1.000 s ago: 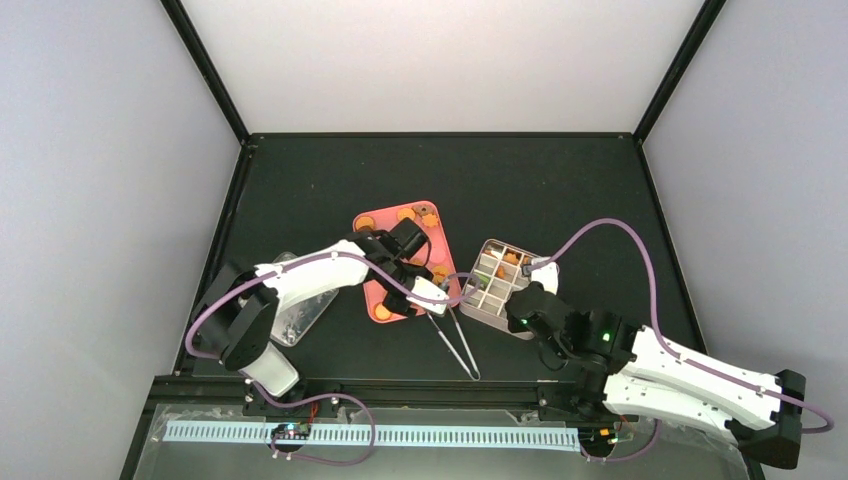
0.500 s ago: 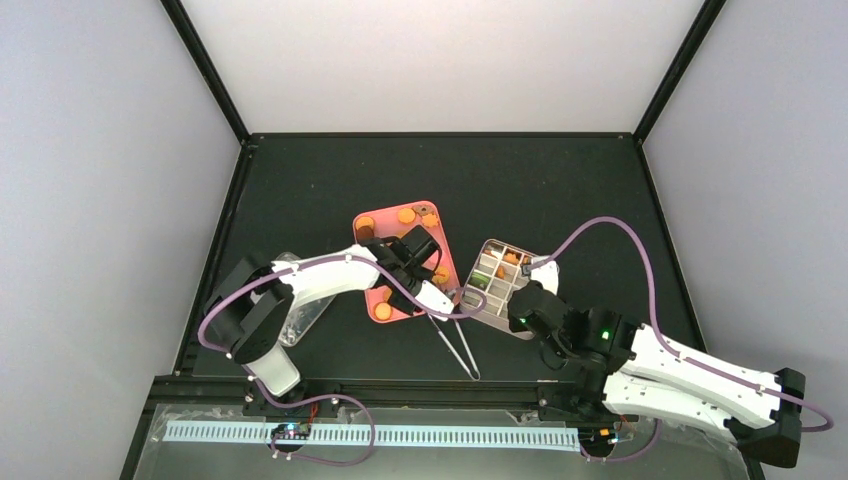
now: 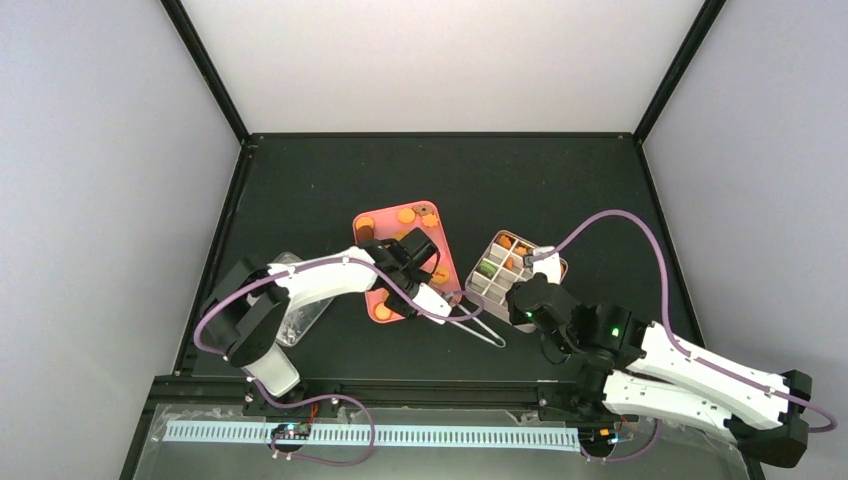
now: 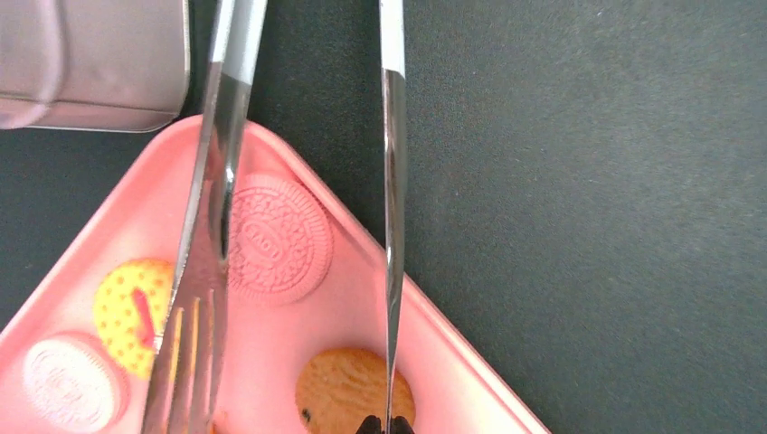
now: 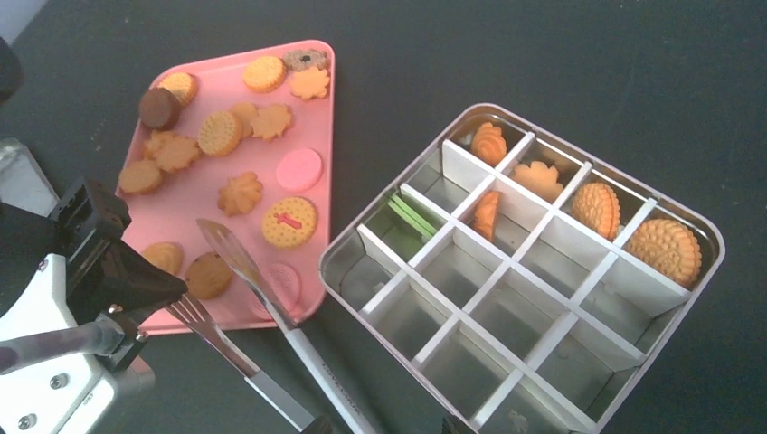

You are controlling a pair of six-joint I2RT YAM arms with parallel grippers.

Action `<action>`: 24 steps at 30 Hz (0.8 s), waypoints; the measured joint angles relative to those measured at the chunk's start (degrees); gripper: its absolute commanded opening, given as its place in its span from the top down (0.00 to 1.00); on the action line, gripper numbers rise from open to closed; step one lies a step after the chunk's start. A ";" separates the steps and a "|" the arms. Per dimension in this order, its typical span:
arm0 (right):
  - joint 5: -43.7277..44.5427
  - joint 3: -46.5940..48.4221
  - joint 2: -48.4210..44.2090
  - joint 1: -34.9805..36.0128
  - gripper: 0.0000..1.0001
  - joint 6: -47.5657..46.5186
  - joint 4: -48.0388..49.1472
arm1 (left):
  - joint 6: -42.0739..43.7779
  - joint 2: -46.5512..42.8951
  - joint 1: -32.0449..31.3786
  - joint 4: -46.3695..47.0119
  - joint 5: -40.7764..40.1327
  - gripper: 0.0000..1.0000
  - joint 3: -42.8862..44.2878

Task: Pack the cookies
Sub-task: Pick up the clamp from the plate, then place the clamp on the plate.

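The cookies (image 5: 289,221) lie scattered on a pink tray (image 5: 327,136), which sits mid-table (image 3: 383,212). Several more cookies (image 5: 665,249) fill far cells of the divided metal box (image 5: 357,271), right of the tray (image 3: 490,290). My left gripper (image 4: 391,425) hangs over the tray's near corner (image 3: 452,302), shut on one arm of the metal tongs (image 4: 392,181). A pink cookie (image 4: 276,237) lies between the tong arms and a brown one (image 4: 348,389) is under the gripper. The tongs (image 5: 312,362) run back toward my right gripper (image 5: 383,425), whose fingers stand apart beside the box's near corner (image 3: 520,300).
A grey metal lid (image 3: 300,310) lies left of the tray, under the left arm, and the divided metal box shows in the left wrist view's top corner (image 4: 90,63). Purple cables loop off both arms. A black frame (image 3: 440,135) borders the dark table.
My left gripper has closed on the tongs. The tongs' handle end has swung right, toward the right gripper. The box has shifted slightly away and turned.
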 measured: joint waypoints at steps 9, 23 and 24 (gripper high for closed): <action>0.15 3.78 -0.04 0.00 0.46 -3.06 1.75 | -3.04 -13.11 0.44 -4.44 3.15 0.99 -0.02; -5.09 3.13 -4.50 -0.02 0.14 -8.83 13.38 | -15.98 -35.41 26.29 -13.84 31.54 0.98 -1.64; -5.77 2.84 -4.17 -0.02 0.14 -9.03 14.38 | -17.20 -36.50 27.19 -13.46 32.57 0.98 -2.82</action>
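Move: Just to the right and slightly nearer the base lies the clamp's middle, some 9 cm right and 3 cm back of the left hand, which already pinches its near arm. The plate's middle is about 9 cm ahead and 1 cm left; the brown chip cookie sits roughly 1 cm ahead and 2 cm below the left fingers. The cookie box stands some 5 cm ahead and 22 cm right. From the right hand the clamp is about 15 cm left, level fore-and-aft, 17 cm below. Lifting the clamp off the plate by its near arm, the left hand, fingers kept shut, climbs about 18 cm, first nearly straight up, then also swinging some 8 cm left over the plate. Its fingers swing from pointing nearly down to pointing out to the right. The right hand rises about 8 cm off the cookie box side, drifting a little left, and opens wide. ##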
